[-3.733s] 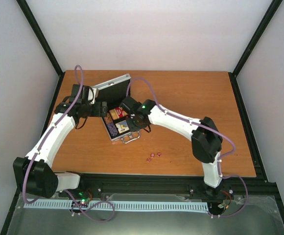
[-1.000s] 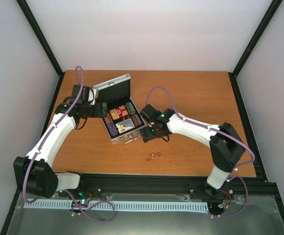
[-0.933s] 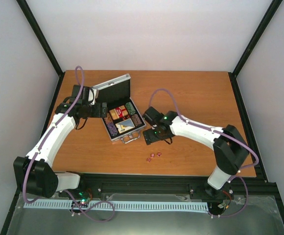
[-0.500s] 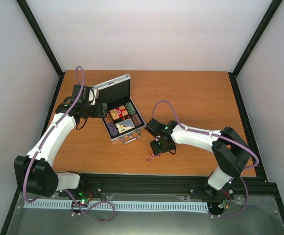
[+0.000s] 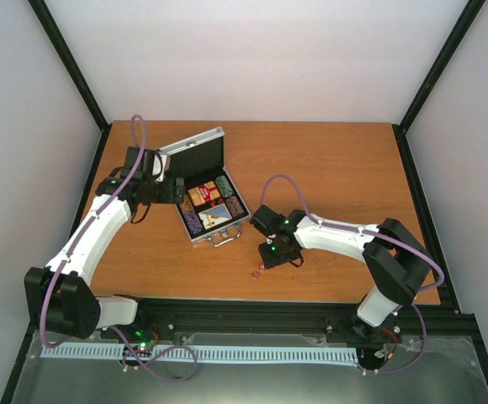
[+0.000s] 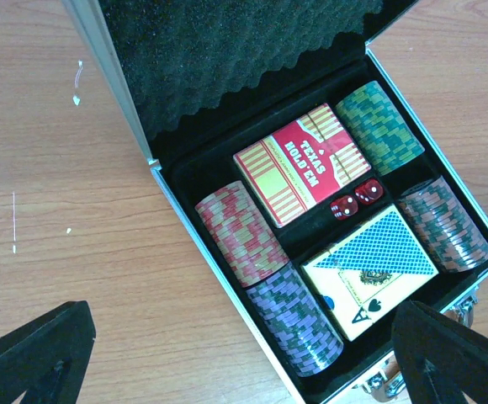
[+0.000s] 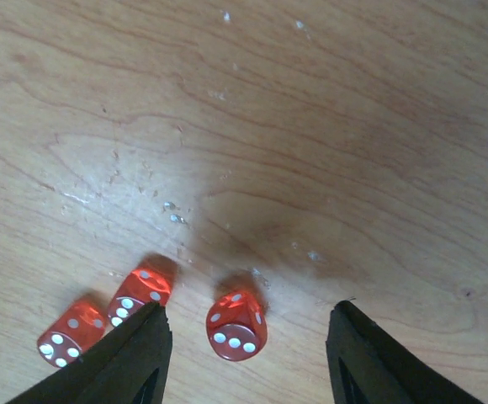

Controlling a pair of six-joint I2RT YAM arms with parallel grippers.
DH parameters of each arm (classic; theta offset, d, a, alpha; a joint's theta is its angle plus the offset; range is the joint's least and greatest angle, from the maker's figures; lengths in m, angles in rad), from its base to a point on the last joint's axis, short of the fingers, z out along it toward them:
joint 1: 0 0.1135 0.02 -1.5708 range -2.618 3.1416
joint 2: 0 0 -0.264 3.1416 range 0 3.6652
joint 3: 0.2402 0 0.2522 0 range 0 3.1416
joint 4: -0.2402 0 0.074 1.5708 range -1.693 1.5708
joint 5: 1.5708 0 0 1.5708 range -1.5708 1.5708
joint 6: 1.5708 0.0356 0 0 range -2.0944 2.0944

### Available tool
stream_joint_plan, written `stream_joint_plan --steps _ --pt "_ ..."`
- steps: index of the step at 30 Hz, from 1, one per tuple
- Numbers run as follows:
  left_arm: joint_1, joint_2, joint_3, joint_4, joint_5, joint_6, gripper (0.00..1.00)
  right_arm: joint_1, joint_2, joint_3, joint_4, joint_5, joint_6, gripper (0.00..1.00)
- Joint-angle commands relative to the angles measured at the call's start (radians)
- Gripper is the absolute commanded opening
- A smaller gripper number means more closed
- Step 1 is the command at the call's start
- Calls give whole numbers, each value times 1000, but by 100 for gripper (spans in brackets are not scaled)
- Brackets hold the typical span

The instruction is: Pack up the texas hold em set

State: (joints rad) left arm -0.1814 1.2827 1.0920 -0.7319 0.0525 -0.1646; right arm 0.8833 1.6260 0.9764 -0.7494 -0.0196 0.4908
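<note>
The silver briefcase [image 5: 198, 154] lies open at the table's left middle, its foam-lined lid [image 6: 227, 59] raised. Inside are a red deck [image 6: 303, 164], a blue-yellow deck [image 6: 370, 269], two red dice [image 6: 355, 200] and chip stacks in green [image 6: 380, 126], red [image 6: 240, 234], purple [image 6: 299, 320] and dark red [image 6: 443, 223]. My left gripper [image 5: 175, 187] hovers wide open over the case's left edge, holding nothing. My right gripper [image 7: 248, 362] is low over the table, open, its fingertips [image 7: 126, 362] on either side of one loose red die [image 7: 236, 325] without touching it.
Two more red dice [image 7: 109, 307] lie on the wood just left of the right gripper's left finger. In the top view these loose dice [image 5: 258, 271] sit near the table's front edge [image 5: 269, 296], in front of the case handle [image 5: 223, 238].
My right arm has swung from over the case's right side toward the front edge and come down over the loose dice, its jaws narrowing. The left arm has not moved.
</note>
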Motion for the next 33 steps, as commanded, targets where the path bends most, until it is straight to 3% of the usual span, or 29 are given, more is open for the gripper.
stream_joint_plan --steps 1,4,15,25,33 --pt "6 1 -1 18 -5 5 100 3 17 -25 3 -6 14 51" --pt "7 3 -1 19 -5 5 100 5 17 -28 4 -8 24 46" --pt "7 8 -1 23 -3 5 100 12 55 -33 23 -28 11 45" --pt "7 9 0 20 -5 9 100 16 91 -10 8 -2 14 4" --pt "7 -2 3 13 -8 13 100 16 80 217 -117 61 -12 3"
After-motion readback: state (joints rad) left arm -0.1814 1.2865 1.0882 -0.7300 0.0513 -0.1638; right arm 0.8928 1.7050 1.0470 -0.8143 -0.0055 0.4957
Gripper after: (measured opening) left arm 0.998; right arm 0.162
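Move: Just below the half-open right fingers, some 2 cm down and 1 cm back, a shade to the right, is the lone red die. A second die lies about 3 cm left of that die and level with it, a third some 5 cm left of it and 3 cm nearer the base. The open case sits roughly 16 cm ahead and 15 cm left of this hand. From the left hand the lone die is about 15 cm back, 23 cm right and 17 cm down. Sinking about 2 cm and easing 1 cm back onto the lone die, the right hand closes its half-open fingers and pinches the die between the two tips. It pauses there briefly, then starts upward and forward with the die, rising about 1.5 cm and going some 1 cm towards the case. ##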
